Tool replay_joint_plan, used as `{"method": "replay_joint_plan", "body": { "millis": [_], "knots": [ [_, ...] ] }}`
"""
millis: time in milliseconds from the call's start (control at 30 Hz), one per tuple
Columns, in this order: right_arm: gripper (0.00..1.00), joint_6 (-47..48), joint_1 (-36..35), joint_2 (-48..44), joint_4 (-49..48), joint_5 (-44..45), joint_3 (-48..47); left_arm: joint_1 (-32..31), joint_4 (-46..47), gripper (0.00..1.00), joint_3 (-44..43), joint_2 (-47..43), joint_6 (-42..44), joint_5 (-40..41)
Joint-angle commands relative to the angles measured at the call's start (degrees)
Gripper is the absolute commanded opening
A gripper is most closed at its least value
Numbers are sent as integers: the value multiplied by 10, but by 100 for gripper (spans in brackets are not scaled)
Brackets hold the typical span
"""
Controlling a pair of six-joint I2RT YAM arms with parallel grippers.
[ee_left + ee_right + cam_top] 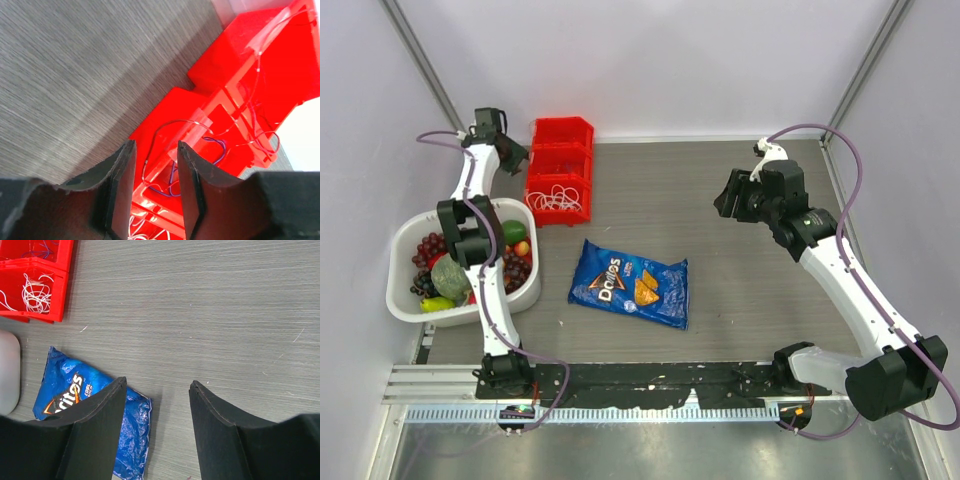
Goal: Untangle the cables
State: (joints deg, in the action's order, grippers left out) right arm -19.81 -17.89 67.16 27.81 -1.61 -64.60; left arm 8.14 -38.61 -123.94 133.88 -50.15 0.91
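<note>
The cables lie in a red bin (560, 150) at the back left. Thin white cables (560, 197) are curled in its near compartment, showing as white loops (35, 292) in the right wrist view. Bluish and red cables (172, 177) loop together in another compartment, directly under my left gripper (155, 150). That left gripper (523, 157) hovers over the bin's left side, open, a thin red cable between its fingers (122, 190). My right gripper (720, 205) hangs open over bare table at the right, far from the bin; in its own view the right gripper (157, 385) holds nothing.
A blue chip bag (630, 283) lies flat mid-table, its corner under my right gripper's left finger (95, 430). A white basin (405, 235) of fruit stands at the left edge beside my left arm. Walls enclose the table on three sides.
</note>
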Motion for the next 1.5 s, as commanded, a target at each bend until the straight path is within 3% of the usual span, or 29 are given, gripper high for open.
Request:
{"method": "replay_joint_plan", "body": {
  "millis": [0,133,167,367,533,733,867,1100,1200,1467],
  "knots": [
    [58,6,0,-3,-25,6,-3,-3,0,36,-31,14,1,1],
    [58,5,0,1,-25,6,-4,-8,29,2,-28,-1,15,-1],
    [58,4,0,0,-25,7,-5,-8,43,0,-20,-7,15,0],
    [58,2,0,3,-24,8,-6,-16,173,0,24,-43,7,-34],
    [58,2,0,4,-23,10,-5,-27,259,0,12,-21,-18,-60],
    [58,0,0,9,-21,12,-3,-57,360,0,-24,25,22,-45],
    [58,-2,0,13,-20,12,1,-71,453,0,-3,30,69,6],
    [58,-5,0,18,-13,11,-3,-71,485,0,-28,54,149,59],
    [58,-4,0,25,-11,13,-6,-71,446,0,-45,57,209,63],
    [58,-8,0,39,-16,8,-9,-66,478,0,51,-13,303,92]
  ]
}}
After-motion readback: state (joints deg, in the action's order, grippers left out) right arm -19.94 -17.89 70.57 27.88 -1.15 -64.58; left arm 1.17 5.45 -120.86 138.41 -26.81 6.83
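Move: Right between the left hand's open fingertips, about 1 cm below the hand point, runs the thin red cable, draped over the left rim of the red bin. The bin's far compartment is some 8 cm to the right and 7 cm ahead, the blue cable about 5 cm right, 2 cm back and 5 cm down, the white cables roughly 8 cm right and 12 cm back. From the right hand the red cable lies about 51 cm left, 26 cm ahead and 14 cm lower. Dipping about 1 cm, the left hand shuts its fingers on the red cable and pinches it, then draws it forward, up and to the right towards the far compartment, ending 11 cm farther out and 7 cm higher after swinging back left a few centimetres and sinking slightly. The wrist tips the fingers up some 35 degrees and then rolls its left side up about 25. The right hand, empty, eases down about 2 cm. ##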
